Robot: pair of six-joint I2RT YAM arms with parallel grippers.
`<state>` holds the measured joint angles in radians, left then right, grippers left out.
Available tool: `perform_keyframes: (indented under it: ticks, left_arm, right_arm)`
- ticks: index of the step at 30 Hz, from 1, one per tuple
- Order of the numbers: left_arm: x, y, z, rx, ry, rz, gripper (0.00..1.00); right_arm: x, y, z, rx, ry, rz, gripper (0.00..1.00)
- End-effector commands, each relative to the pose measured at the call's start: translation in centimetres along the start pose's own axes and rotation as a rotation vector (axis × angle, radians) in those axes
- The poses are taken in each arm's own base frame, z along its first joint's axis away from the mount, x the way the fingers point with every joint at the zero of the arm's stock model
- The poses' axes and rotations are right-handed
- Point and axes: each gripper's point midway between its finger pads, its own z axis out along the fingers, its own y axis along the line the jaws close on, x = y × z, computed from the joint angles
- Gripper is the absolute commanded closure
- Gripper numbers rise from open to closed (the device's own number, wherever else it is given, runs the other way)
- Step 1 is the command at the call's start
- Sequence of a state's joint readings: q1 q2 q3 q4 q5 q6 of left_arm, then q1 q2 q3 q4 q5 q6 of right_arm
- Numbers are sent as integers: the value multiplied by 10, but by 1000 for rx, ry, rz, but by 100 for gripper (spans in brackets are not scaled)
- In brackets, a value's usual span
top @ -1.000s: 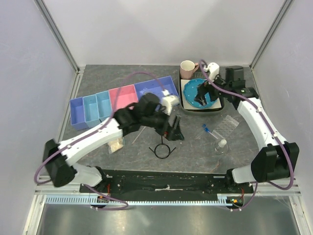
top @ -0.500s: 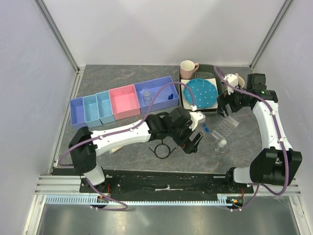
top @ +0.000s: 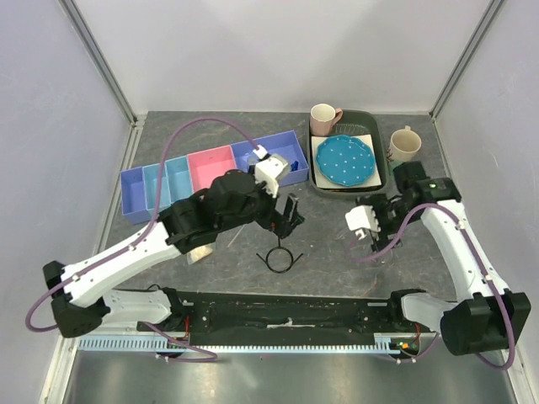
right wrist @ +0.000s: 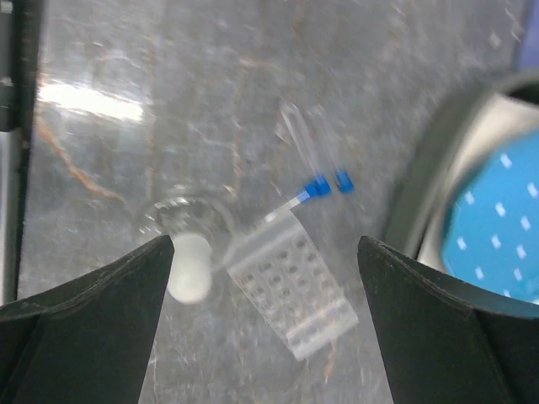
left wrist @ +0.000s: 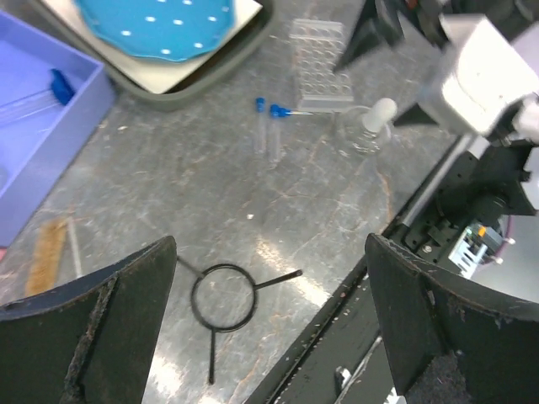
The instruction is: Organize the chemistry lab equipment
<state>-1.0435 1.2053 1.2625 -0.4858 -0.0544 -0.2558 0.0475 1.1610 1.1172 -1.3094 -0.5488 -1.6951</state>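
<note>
My left gripper hangs open above the table, and the black wire loop lies just below and left of its gap. Two blue-capped vials lie side by side near the clear tube rack. The white-capped clear bottle lies beside the rack. My right gripper is open directly over the rack and bottle, holding nothing. A thin rod lies left of the loop.
A row of blue, pink and purple bins stands at the back left; the purple bin holds a blue-capped item. A dark tray carries the blue dotted plate. Two mugs stand near it.
My left arm rose and moved slightly left near the wire loop. My right arm came forward from the tray to over the rack and bottle. Both grippers stayed open.
</note>
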Motion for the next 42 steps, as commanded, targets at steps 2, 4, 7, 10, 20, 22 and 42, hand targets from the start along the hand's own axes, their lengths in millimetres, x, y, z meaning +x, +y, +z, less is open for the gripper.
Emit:
perform_keyframes:
  ticks: [2,4,7,10,20,22,42]
  left_arm:
    - [-3,34,-39,-147,-88,-40,0]
    - [-4,37,-56,-160,-129,-81,0]
    - [12,46,-70,-188,-150,-138,0]
    - [23,53,-77,-215,-163,-172,0]
    - [25,67,-89,-277,-203,-186,0]
    - [24,67,-87,-282,-196,-174,0]
    - [28,74,-72,-291,-176,-145,0]
  right_arm:
    - [-5,59,34,-277,-14,-89,2]
    - [9,54,43,-275,63,-88,2]
    - [23,67,51,-330,104,-83,2]
    - [38,81,61,-375,148,-94,2]
    - [57,58,78,-268,217,-68,2]
    - [55,56,79,-272,209,-66,2]
    - [99,57,78,-326,425,-42,2]
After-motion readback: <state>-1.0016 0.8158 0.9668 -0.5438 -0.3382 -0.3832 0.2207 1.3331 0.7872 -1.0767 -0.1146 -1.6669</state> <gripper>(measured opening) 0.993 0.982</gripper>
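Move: The flask with the white stopper stands about 14 cm below the right gripper, some 3 cm back and 4 cm to its right. From that gripper the clear tube rack is about 6 cm ahead and 9 cm right; the blue-capped test tubes are roughly 6 cm ahead and 3 cm left. From the left gripper, high above the table, the brush lies some 13 cm ahead, 11 cm left and 30 cm down; the black ring is about 3 cm back and 1 cm left. Lower the open right gripper about 12 cm onto the flask, first backing some 6 cm as it sinks, then easing forward and to the right while the wrist swings roughly 30 degrees to point almost straight down, with the fingers spread to either side of the flask. Meanwhile swing the open left gripper about 11 cm left, high up towards the brush's side, turning it some 20 degrees counter-clockwise. ##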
